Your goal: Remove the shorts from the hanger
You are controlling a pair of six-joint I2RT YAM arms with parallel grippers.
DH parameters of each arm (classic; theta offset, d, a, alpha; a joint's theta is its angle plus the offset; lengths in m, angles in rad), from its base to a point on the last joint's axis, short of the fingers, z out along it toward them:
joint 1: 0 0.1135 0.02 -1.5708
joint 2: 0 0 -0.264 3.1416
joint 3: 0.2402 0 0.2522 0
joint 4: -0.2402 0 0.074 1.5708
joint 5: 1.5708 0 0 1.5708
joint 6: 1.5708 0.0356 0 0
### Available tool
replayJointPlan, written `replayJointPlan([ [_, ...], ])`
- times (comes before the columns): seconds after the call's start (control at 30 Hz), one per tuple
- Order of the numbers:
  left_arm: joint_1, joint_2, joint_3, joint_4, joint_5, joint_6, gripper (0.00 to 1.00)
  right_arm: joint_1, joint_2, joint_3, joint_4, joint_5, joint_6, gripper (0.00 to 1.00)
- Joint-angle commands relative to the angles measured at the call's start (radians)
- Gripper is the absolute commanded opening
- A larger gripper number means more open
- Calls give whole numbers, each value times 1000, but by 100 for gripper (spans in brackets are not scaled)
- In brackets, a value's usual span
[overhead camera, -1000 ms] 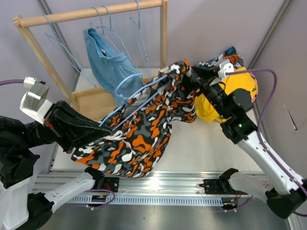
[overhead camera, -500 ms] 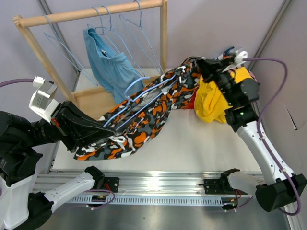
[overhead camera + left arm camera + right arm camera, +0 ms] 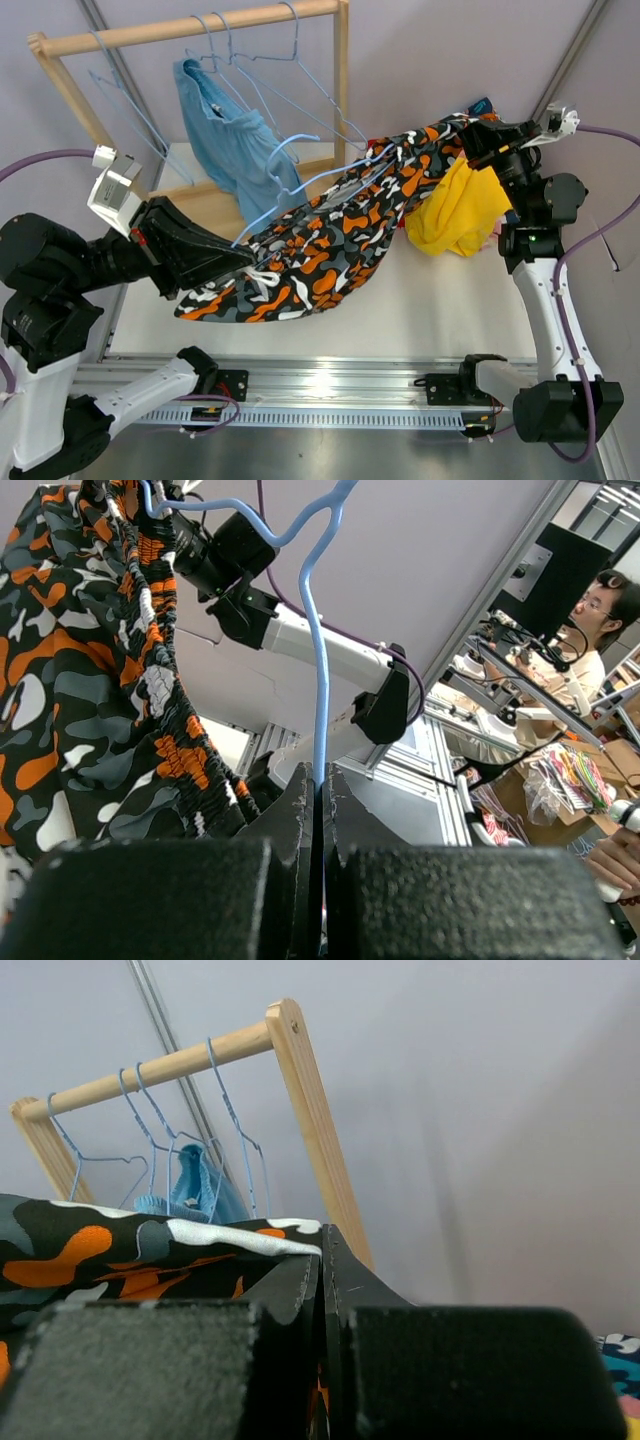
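Observation:
The black-orange-white blotched shorts (image 3: 330, 240) hang stretched in the air between both arms, still threaded on a light blue wire hanger (image 3: 318, 181). My left gripper (image 3: 240, 262) is shut on the hanger's wire (image 3: 320, 680), with the shorts' waistband (image 3: 150, 680) to the left of it. At the right end, my right gripper (image 3: 470, 135) is shut on an edge of the shorts (image 3: 130, 1250), with cloth pinched between its fingertips (image 3: 322, 1240).
A wooden rack (image 3: 190, 28) at the back carries plain light blue shorts (image 3: 225, 140) on a hanger, beside empty blue hangers (image 3: 290, 70). Yellow shorts (image 3: 455, 215) lie heaped at the table's right, under my right arm. The rail runs along the near edge.
My right gripper has shut on the blotched shorts and pulled back to the right, drawing the cloth taut. My left arm with the hanger has stayed at about the same height.

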Motion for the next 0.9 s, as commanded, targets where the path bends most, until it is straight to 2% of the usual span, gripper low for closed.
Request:
replayJointPlan([
  [0.0, -18, -45, 32, 40, 46, -19, 0, -72, 34, -10, 21, 83, 90, 0],
  [0.13, -21, -45, 51, 18, 33, -7, 0, -175, 129, -16, 99, 7, 250, 0],
  [0.33, -23, -35, 59, 6, 23, 4, 0, -175, 135, -62, 94, 16, 247, 0],
  [0.53, -23, -18, 65, 1, -2, 28, 0, -148, 54, -152, 74, 26, 236, 0],
  [0.67, -23, -3, 79, 6, -49, 50, 0, -59, -50, -254, 62, 65, 195, 0],
  [0.8, -25, 17, 56, 44, -66, 55, 0, 124, -185, -312, -33, 157, 100, 0],
  [0.83, -23, 20, 33, 59, -75, 55, 0, 218, -205, -323, -45, 199, 80, 0],
  [0.87, -23, 20, 23, 70, -86, 56, 0, 263, -225, -334, -62, 224, 57, 0],
])
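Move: The right hand already pinches the camouflage shorts; the far tip of the blue hanger they hang on is about 18 cm to its left, 2 cm back and roughly level. The rack's right post stands some 31 cm left and 13 cm ahead; the yellow shorts lie 38 cm below, 5 cm ahead and 2 cm right. From the left hand, which holds the hanger, that tip is about 26 cm ahead and 31 cm right, slightly lower. Still pinching the shorts, the right hand sinks about 9 cm, edging forward, then back-left towards the hanger's tip. ##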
